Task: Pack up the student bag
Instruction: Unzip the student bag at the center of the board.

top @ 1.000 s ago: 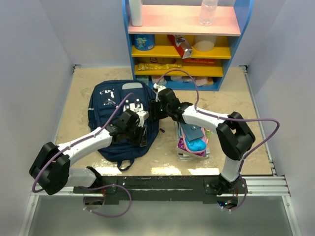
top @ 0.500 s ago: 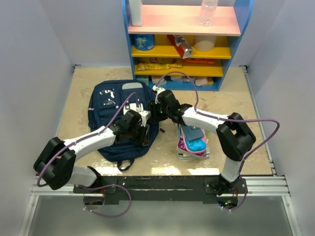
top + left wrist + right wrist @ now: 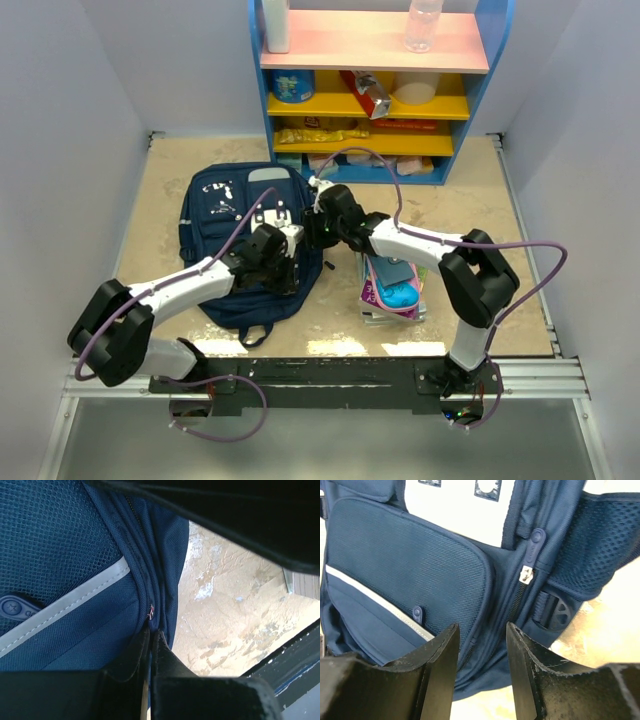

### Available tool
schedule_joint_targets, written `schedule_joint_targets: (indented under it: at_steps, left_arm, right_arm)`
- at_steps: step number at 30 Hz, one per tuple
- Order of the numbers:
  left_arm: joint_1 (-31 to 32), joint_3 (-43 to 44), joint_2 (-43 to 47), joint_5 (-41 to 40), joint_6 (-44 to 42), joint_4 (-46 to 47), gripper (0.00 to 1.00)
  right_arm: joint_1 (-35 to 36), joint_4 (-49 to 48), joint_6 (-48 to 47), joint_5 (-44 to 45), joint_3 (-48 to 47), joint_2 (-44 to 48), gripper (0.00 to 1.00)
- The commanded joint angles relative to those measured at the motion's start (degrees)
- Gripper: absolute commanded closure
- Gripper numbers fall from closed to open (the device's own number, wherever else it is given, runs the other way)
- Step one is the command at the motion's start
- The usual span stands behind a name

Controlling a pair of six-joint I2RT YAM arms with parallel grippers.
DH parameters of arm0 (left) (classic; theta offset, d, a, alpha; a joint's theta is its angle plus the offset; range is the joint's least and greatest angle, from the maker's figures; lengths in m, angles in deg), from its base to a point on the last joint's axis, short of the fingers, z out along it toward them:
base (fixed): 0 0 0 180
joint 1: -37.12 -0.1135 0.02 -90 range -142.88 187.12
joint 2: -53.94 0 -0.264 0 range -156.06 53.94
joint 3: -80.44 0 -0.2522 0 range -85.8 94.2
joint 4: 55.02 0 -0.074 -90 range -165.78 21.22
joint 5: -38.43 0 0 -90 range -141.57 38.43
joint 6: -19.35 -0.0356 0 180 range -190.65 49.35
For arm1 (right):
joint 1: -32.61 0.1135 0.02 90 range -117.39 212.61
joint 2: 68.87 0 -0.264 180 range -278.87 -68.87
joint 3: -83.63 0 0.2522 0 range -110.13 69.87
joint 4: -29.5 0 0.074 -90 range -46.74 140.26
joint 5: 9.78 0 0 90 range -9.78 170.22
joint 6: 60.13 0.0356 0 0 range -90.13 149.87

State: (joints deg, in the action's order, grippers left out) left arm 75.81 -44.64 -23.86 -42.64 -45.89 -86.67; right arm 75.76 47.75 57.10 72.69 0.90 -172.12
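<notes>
The student bag point(image 3: 215, 205), navy blue with white print, lies flat on the table left of centre. My left gripper point(image 3: 291, 276) is at the bag's lower right edge. In the left wrist view its fingertips point(image 3: 159, 641) are pressed together on the zipper seam of the bag point(image 3: 65, 555), and a small metal bit shows just beyond them. My right gripper point(image 3: 318, 228) hovers over the bag's upper right side. It is open point(image 3: 480, 630), with the bag's side zipper seam between its jaws. A blue zipper pull point(image 3: 534, 545) lies a little beyond them on the bag point(image 3: 405, 555).
A stack of books topped by a blue pencil case point(image 3: 392, 290) lies right of the bag. A small dark object point(image 3: 327, 266) sits on the table between them. A blue and yellow shelf point(image 3: 370, 100) with snacks and bottles stands at the back.
My left gripper has shut its jaws at the bag's zipper seam. My right gripper has narrowed a little and edged left over the bag.
</notes>
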Motion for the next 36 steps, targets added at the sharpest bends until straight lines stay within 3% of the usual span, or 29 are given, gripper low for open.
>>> schedule_joint_targets:
  at_steps: [1,14,21,24,27,36]
  left_arm:
    - [0.0,5.7,1.6,-0.7,-3.4,-4.2,1.0]
    - [-1.6,8.1,6.0,-2.0,-8.1,-8.0,1.0]
    - [-2.0,6.2,6.8,-2.2,-8.6,-5.4,1.0]
    - [-2.0,6.0,6.8,-2.1,-9.0,-4.9,1.0]
    - [-2.0,5.8,6.8,-1.7,-9.1,-4.1,1.0]
    - [-2.5,6.8,7.1,-5.5,-14.8,-6.7,1.0]
  right_arm:
    - [1.8,-3.3,1.5,-3.5,-0.8,-0.7,0.55]
    - [4.4,-4.2,7.3,-7.7,0.4,-1.0,0.6]
    - [4.5,-11.9,14.1,-12.6,4.0,0.0,0.66]
    - [4.6,-11.9,14.4,-12.9,3.9,0.1,0.75]
    - [4.7,-11.1,13.7,-11.9,3.6,0.8,0.99]
    - [2.7,-7.4,13.2,-5.0,3.0,2.2,1.0]
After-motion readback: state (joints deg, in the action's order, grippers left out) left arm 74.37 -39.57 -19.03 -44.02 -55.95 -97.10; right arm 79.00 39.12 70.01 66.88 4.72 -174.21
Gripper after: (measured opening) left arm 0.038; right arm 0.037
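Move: The right hand goes for the right-hand edge of the bag's front pocket, by the end of its pale stripe, roughly 4 cm back, 4 cm left and 2 cm below. From that hand the long zip pull lies about 4 cm ahead and 4 cm left, the small zip pull 5 cm back and 7 cm left, both some 2 cm below. The left hand already has the lower zip pull between its fingertips; the small zip pull lies about 6 cm ahead and 3 cm left. Up about 3 cm, then some 2 cm to its left, the left hand lifts while its shut fingers keep their pinch on the lower zip pull. The right hand meanwhile slides back and left, about 5 cm in all, dipping slightly with a roughly 15-degree tilt, then shuts its half-open fingers and pinches the front pocket's edge near the stripe. ##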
